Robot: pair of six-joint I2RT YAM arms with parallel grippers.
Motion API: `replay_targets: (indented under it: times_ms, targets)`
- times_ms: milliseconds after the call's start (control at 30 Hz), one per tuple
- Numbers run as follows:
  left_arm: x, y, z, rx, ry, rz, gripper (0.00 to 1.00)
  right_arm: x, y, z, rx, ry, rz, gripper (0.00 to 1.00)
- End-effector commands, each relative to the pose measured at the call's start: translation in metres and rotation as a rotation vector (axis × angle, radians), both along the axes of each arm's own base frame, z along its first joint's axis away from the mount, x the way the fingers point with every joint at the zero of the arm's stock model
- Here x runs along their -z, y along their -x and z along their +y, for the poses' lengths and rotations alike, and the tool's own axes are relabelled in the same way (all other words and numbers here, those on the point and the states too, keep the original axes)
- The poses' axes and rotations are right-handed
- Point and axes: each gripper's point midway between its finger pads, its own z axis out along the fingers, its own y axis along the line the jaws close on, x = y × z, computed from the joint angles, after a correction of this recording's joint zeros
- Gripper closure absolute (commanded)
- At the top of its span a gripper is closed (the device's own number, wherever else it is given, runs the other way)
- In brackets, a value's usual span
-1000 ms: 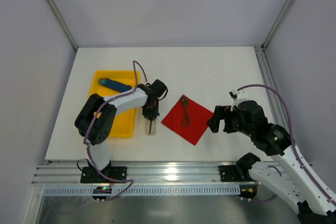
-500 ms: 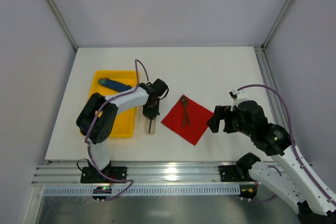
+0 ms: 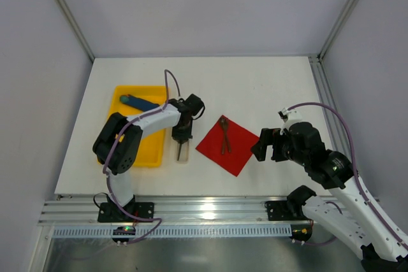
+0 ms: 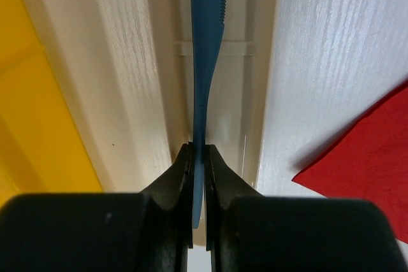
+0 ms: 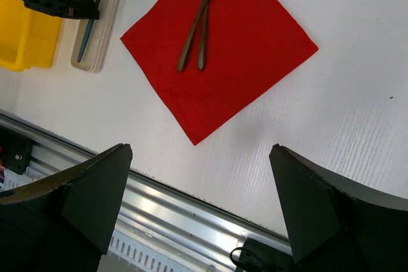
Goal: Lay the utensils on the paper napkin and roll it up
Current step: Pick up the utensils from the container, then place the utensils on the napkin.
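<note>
The red paper napkin [image 3: 237, 150] [image 5: 236, 62] lies flat on the white table, one corner toward the near edge. Two slim brown wooden utensils [image 3: 224, 136] [image 5: 199, 17] rest crossed on its far half. My left gripper [image 3: 182, 139] [image 4: 199, 157], left of the napkin, is shut on the handle end of a thin blue knife [image 4: 207, 42] over a narrow beige tray [image 3: 183, 156] [image 4: 233, 93]. My right gripper [image 3: 258, 147] [image 5: 201, 151] hovers open and empty at the napkin's right corner.
A yellow tray [image 3: 150, 148] [image 4: 38, 132] stands left of the beige tray. It holds a blue stick with a teal end [image 3: 139, 102]. The aluminium rail [image 5: 191, 214] runs along the table's near edge. A corner of the napkin [image 4: 376, 151] shows right of the left gripper.
The left gripper's jaws have closed onto the blue knife and the wrist has shifted slightly toward the far side. The right arm, napkin and wooden utensils have not moved.
</note>
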Motion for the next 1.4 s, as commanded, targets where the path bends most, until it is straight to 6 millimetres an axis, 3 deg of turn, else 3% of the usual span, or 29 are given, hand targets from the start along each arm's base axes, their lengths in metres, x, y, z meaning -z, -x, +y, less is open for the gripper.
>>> replay_targets:
  times_ms: [0,367,567,733,1067,1367]
  targets:
    - [-0.014,-0.011,-0.001,0.001,-0.009,-0.030,1.00,-0.010,-0.003,0.002,0.004,-0.017,-0.026,0.00]
    - [-0.045,-0.019,-0.006,-0.028,0.006,-0.063,1.00,-0.010,-0.004,0.002,0.004,-0.013,-0.028,0.00]
    - [-0.070,-0.025,-0.021,-0.077,0.095,-0.103,1.00,-0.010,-0.004,0.002,0.004,-0.018,-0.030,0.00]
    - [-0.081,-0.029,-0.063,-0.120,0.250,-0.120,1.00,-0.009,-0.005,0.003,0.006,-0.021,-0.030,0.00]
    - [-0.079,-0.030,-0.157,-0.105,0.382,-0.140,1.00,-0.012,-0.004,0.002,0.001,-0.022,-0.044,0.00]
    - [-0.055,-0.034,-0.184,-0.104,0.405,-0.125,1.00,-0.013,-0.001,0.007,-0.028,-0.042,-0.042,0.00]
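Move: The left hand already holds the knife over the container. The red napkin's middle lies about 19 cm to its right and 2 cm back, with the fork and spoon on it some 18 cm right and 2 cm ahead. The container sits right below, centred 2 cm back; the yellow tray is about 19 cm left, 6 cm ahead. From the idle right hand the napkin is roughly 11 cm ahead, 11 cm left, 20 cm lower. Keeping the knife pinched, the left hand lifts some 7 cm, swings about 17 cm right over the napkin, then sinks slightly. ##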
